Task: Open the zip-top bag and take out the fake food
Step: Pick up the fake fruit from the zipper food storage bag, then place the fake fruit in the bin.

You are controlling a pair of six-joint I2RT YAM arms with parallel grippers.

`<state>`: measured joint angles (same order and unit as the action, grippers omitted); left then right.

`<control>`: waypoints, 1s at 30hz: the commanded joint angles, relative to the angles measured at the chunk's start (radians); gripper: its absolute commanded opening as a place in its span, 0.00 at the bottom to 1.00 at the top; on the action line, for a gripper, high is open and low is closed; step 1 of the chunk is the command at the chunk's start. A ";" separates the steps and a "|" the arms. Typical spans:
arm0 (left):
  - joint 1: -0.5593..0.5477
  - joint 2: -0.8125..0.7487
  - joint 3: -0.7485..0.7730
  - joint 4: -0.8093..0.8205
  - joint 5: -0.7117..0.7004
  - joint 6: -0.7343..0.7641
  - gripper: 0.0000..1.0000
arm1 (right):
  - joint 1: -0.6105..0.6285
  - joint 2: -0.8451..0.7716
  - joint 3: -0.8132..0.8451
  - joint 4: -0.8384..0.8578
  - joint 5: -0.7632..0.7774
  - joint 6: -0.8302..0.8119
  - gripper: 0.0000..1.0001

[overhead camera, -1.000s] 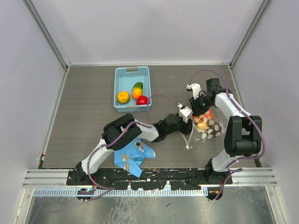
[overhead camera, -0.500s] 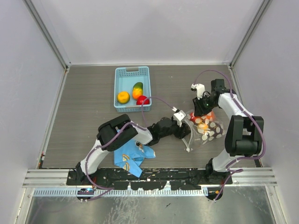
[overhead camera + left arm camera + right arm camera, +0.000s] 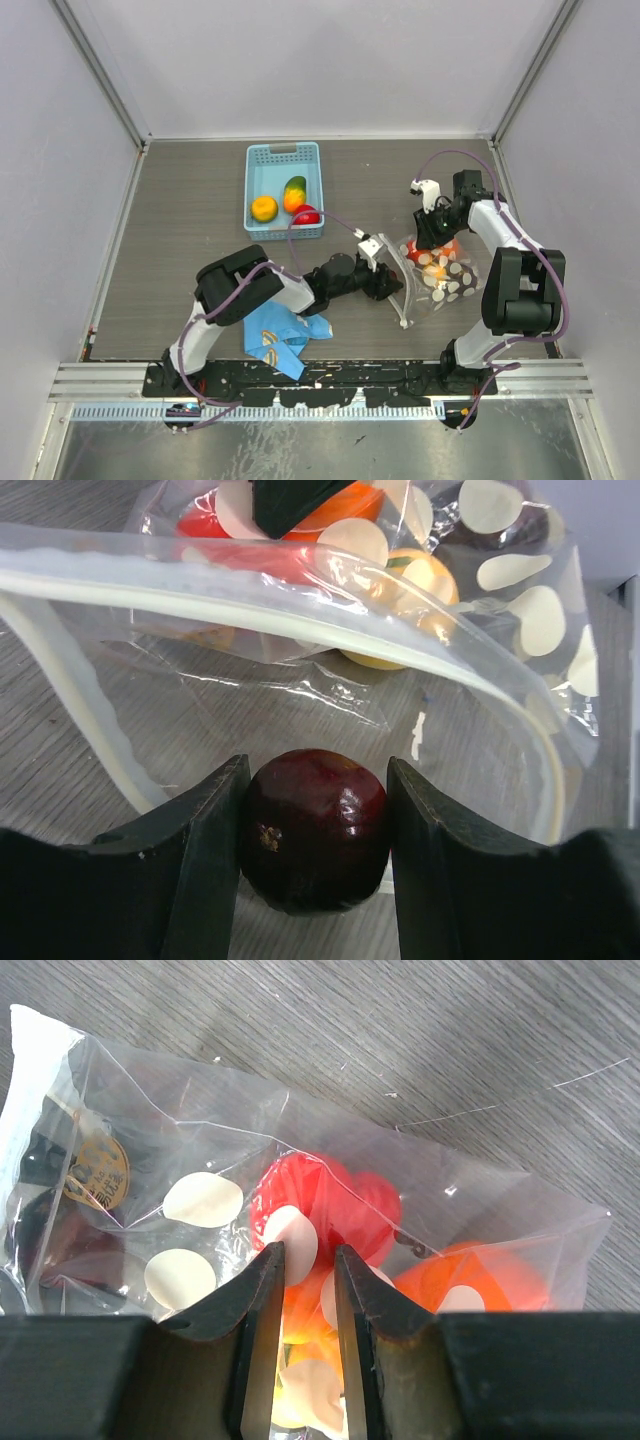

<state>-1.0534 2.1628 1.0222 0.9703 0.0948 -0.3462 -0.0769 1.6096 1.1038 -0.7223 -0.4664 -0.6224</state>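
The zip-top bag [image 3: 447, 279], clear with white dots, lies at centre right with its mouth facing left and open; its white zip strip [image 3: 250, 590] arcs across the left wrist view. My left gripper [image 3: 317, 770] is shut on a dark purple piece of fake food [image 3: 315, 830] just outside the mouth, low over the table. In the top view the left gripper [image 3: 387, 284] sits at the bag's left edge. My right gripper [image 3: 308, 1252] pinches the bag's plastic [image 3: 200, 1130] over a red fruit [image 3: 340, 1195] and an orange one [image 3: 490, 1280], at the bag's far side [image 3: 432, 243].
A light blue basket [image 3: 283, 156] at the back centre holds an orange fruit [image 3: 264, 208], a green-orange one [image 3: 294, 193] and a red one [image 3: 306, 214]. A blue printed cloth [image 3: 280, 335] lies crumpled near the left arm's base. Enclosure walls stand on three sides.
My left gripper has drawn back to the left, out of the bag's mouth, with the dark purple fruit in it. The right gripper shifted slightly right and kept its hold on the bag.
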 commanded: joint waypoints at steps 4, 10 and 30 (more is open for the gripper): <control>0.007 -0.123 -0.067 0.113 0.034 -0.068 0.15 | -0.010 0.016 -0.045 -0.058 0.073 -0.009 0.32; 0.009 -0.211 -0.140 0.099 0.042 -0.085 0.15 | -0.013 0.011 -0.045 -0.057 0.071 -0.009 0.33; 0.116 -0.564 -0.290 -0.298 0.084 -0.212 0.16 | -0.014 0.012 -0.045 -0.057 0.072 -0.007 0.33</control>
<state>-0.9749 1.6817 0.7383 0.7639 0.1398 -0.5240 -0.0822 1.6054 1.0988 -0.7197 -0.4702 -0.6220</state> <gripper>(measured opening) 0.523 0.324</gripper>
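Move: The left hand already grips a dark red fruit at the bag's mouth. The blue basket it is meant for has its middle about 27 cm to the left and 23 cm ahead, a couple of centimetres lower. The red fruit in the basket lies some 21 cm left, 17 cm ahead; the food still in the bag, roughly 11 cm right and 5 cm ahead. From the right hand the basket is about 35 cm left and 13 cm ahead. Keeping its grip on the dark red fruit, the left hand draws it clear of the bag's mouth, going left and up about 8 cm each and easing back towards the base before curving slightly forward again near the end, closing on the basket; the wrist rolls some 10 degrees. The right hand stays put, fingertips still on the bag over the red food. ##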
